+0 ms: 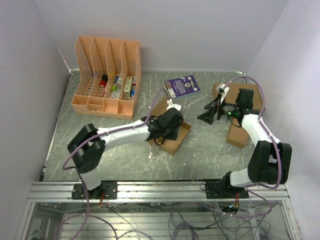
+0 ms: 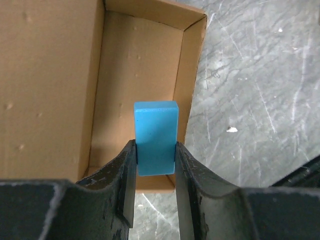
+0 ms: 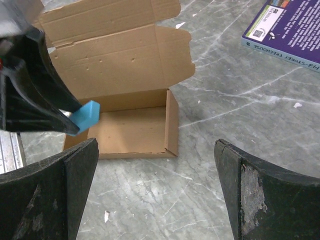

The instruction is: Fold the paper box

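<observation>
The paper box (image 1: 181, 134) lies mid-table as an open brown cardboard tray (image 3: 130, 127) with its lid flap (image 3: 115, 55) spread flat behind it. My left gripper (image 2: 155, 150) is shut on a small blue block (image 2: 156, 135) and holds it just above the tray's inside (image 2: 135, 65). In the right wrist view the blue block (image 3: 85, 116) hangs at the tray's left end. The left gripper (image 1: 167, 125) covers part of the box from above. My right gripper (image 1: 209, 114) stands wide open over bare table (image 3: 155, 160), right of the box, holding nothing.
A purple book (image 1: 182, 85) lies behind the box. A peach desk organizer (image 1: 106, 75) with small items stands at the back left. Brown cardboard cartons (image 1: 239, 132) sit at the right edge under the right arm. Walls close in the table on three sides.
</observation>
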Controlling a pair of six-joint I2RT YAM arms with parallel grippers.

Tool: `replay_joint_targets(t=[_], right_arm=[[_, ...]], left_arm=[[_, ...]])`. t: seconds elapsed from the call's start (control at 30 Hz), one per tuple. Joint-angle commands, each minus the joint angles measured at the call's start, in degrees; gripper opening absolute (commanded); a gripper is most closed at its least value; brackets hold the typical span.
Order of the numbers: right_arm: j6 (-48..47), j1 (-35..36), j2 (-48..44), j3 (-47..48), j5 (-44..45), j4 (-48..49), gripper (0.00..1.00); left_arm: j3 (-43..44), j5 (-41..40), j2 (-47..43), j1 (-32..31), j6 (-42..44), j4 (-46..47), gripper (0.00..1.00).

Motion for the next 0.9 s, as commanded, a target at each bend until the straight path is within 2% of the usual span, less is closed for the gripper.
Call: replay_joint_targets(t=[0.0,0.2,0.87], right_arm=[[1.16,-0.83,-1.40,-0.59,1.07,1.59,0.98],[1.38,-1.10,-1.60,-0.59,0.98,1.69,0.98],[2.08,-2.17,-2.86,-0.85,-0.37,2.11,0.98]], left_arm=[[9.68,-4.15,6.68,-1.99,-0.29,-9.23,0.07],[16.13,-6.05,14.21,-2.16,0.35,-15.27,0.10],[22.41,-7.68,21.59,-1.77,0.54,-20.16,0.34]])
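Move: The blue block is already in the left fingers, and the open paper box tray it goes into has its middle about 4 cm ahead of this hand, 2 cm to its right and 9 cm below. The raised box lid has its middle some 6 cm farther out than the tray's and 7 cm to its left; the purple book lies about 25 cm beyond the tray and 4 cm to its right. From the right hand, the tray is about 12 cm left, 5 cm back and 15 cm below. The left hand keeps its pinch on the blue block and lowers it about 6 cm down into the open tray of the paper box, quickly at first and then easing off, with an early sidestep of some 2 cm to the right, half of it taken back. As it sinks past the raised lid, the wrist tips by about 20 degrees so that the fingers point more steeply down at the tray floor, and they stay shut on the block. ##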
